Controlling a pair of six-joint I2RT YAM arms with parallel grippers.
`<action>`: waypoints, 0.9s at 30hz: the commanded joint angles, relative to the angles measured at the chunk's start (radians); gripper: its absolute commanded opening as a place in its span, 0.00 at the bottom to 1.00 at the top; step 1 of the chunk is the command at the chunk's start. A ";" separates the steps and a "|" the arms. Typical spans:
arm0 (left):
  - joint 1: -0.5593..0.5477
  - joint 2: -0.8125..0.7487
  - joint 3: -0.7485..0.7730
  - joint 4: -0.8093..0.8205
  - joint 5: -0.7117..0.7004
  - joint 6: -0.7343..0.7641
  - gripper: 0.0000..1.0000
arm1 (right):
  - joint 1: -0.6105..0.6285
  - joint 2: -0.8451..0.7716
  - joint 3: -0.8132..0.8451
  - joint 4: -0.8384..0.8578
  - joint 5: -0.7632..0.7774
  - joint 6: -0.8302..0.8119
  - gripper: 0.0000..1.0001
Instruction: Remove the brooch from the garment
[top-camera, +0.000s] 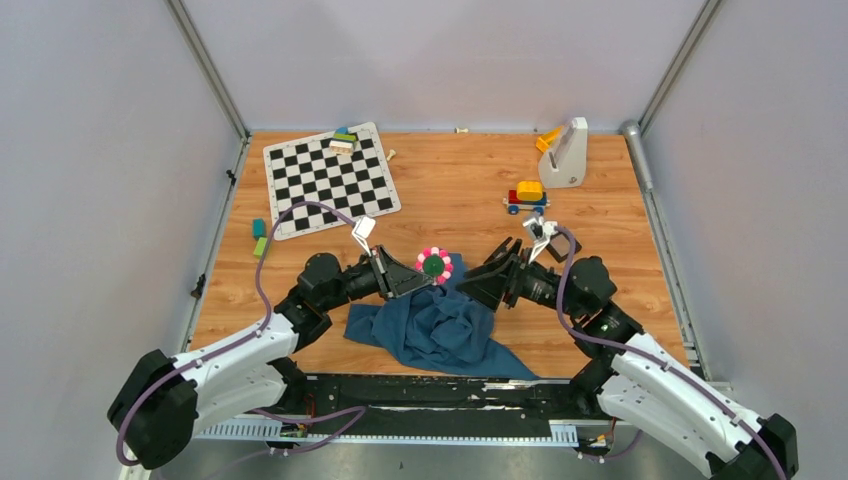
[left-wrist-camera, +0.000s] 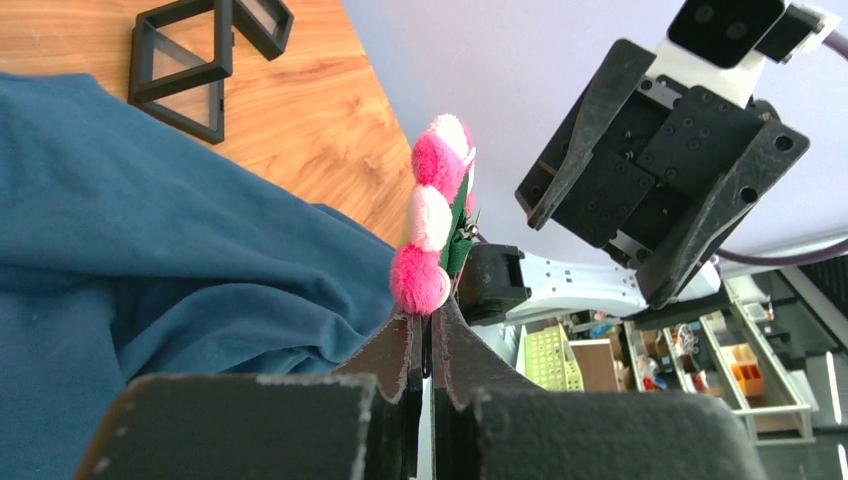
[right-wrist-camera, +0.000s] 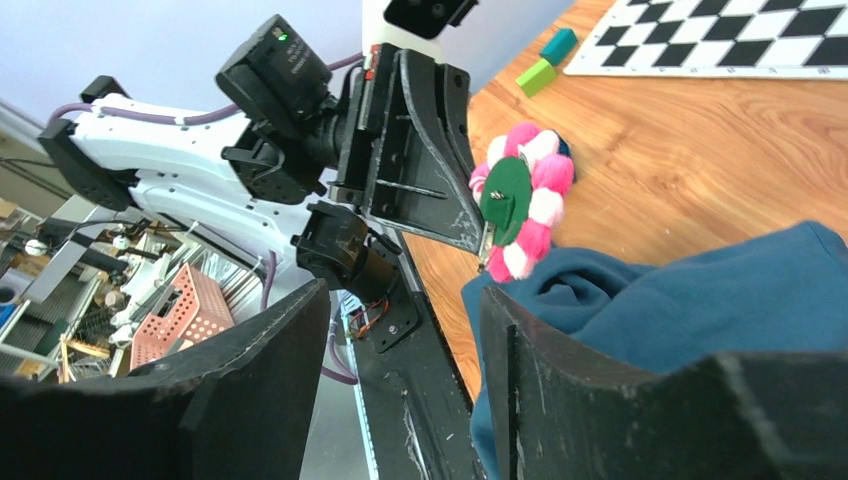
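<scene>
The brooch (top-camera: 434, 264), a ring of pink and white pompoms around a green centre, is held up by its lower edge in my left gripper (top-camera: 424, 276), which is shut on it. In the left wrist view the brooch (left-wrist-camera: 430, 220) stands edge-on above the closed fingertips of the left gripper (left-wrist-camera: 428, 318). The teal-blue garment (top-camera: 440, 325) lies crumpled beneath and beside it. The brooch (right-wrist-camera: 525, 200) is in the air well above the garment (right-wrist-camera: 700, 300); they do not touch. My right gripper (top-camera: 482, 276) faces the brooch, open, and the right gripper (right-wrist-camera: 405, 295) holds nothing.
A chessboard (top-camera: 330, 180) with small blocks lies at the back left. A toy car (top-camera: 527, 195) and a white stand (top-camera: 567, 152) are at the back right. Black square frames (left-wrist-camera: 200, 60) rest on the wood beyond the cloth. Green and teal blocks (top-camera: 259, 238) sit near the left edge.
</scene>
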 joint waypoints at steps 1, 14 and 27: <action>0.003 0.022 0.013 0.059 -0.017 -0.051 0.00 | -0.003 0.038 0.002 -0.046 0.049 0.034 0.56; 0.004 0.107 0.011 0.112 -0.022 -0.053 0.00 | 0.045 0.255 0.075 -0.011 0.091 0.084 0.30; 0.002 0.123 0.011 0.105 -0.043 -0.004 0.00 | 0.067 0.309 0.114 -0.053 0.162 0.061 0.24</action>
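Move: The left hand holds the flower brooch by its near edge, its middle about 3 cm ahead of that hand point, 1 cm right and 1 cm above. From the free right hand the brooch is some 6 cm left, 5 cm forward and 3 cm lower. The garment's middle lies about 7 cm left, 3 cm back and 24 cm below the right hand; a black frame stands 8 cm right, 10 cm ahead and 25 cm below. The right hand comes back in on the held brooch, sinking about 7 cm while easing some 3 cm forward and 3 cm left, rolling its forward side down about 15 degrees with the fingertips dipping, and its half-open fingers narrow to about a quarter open beside the near edge, by the pin side. The left hand keeps its pinch on that edge and carries the brooch roughly 2 cm down and a little forward to meet it; whether the right fingers touch the brooch can't be seen. ##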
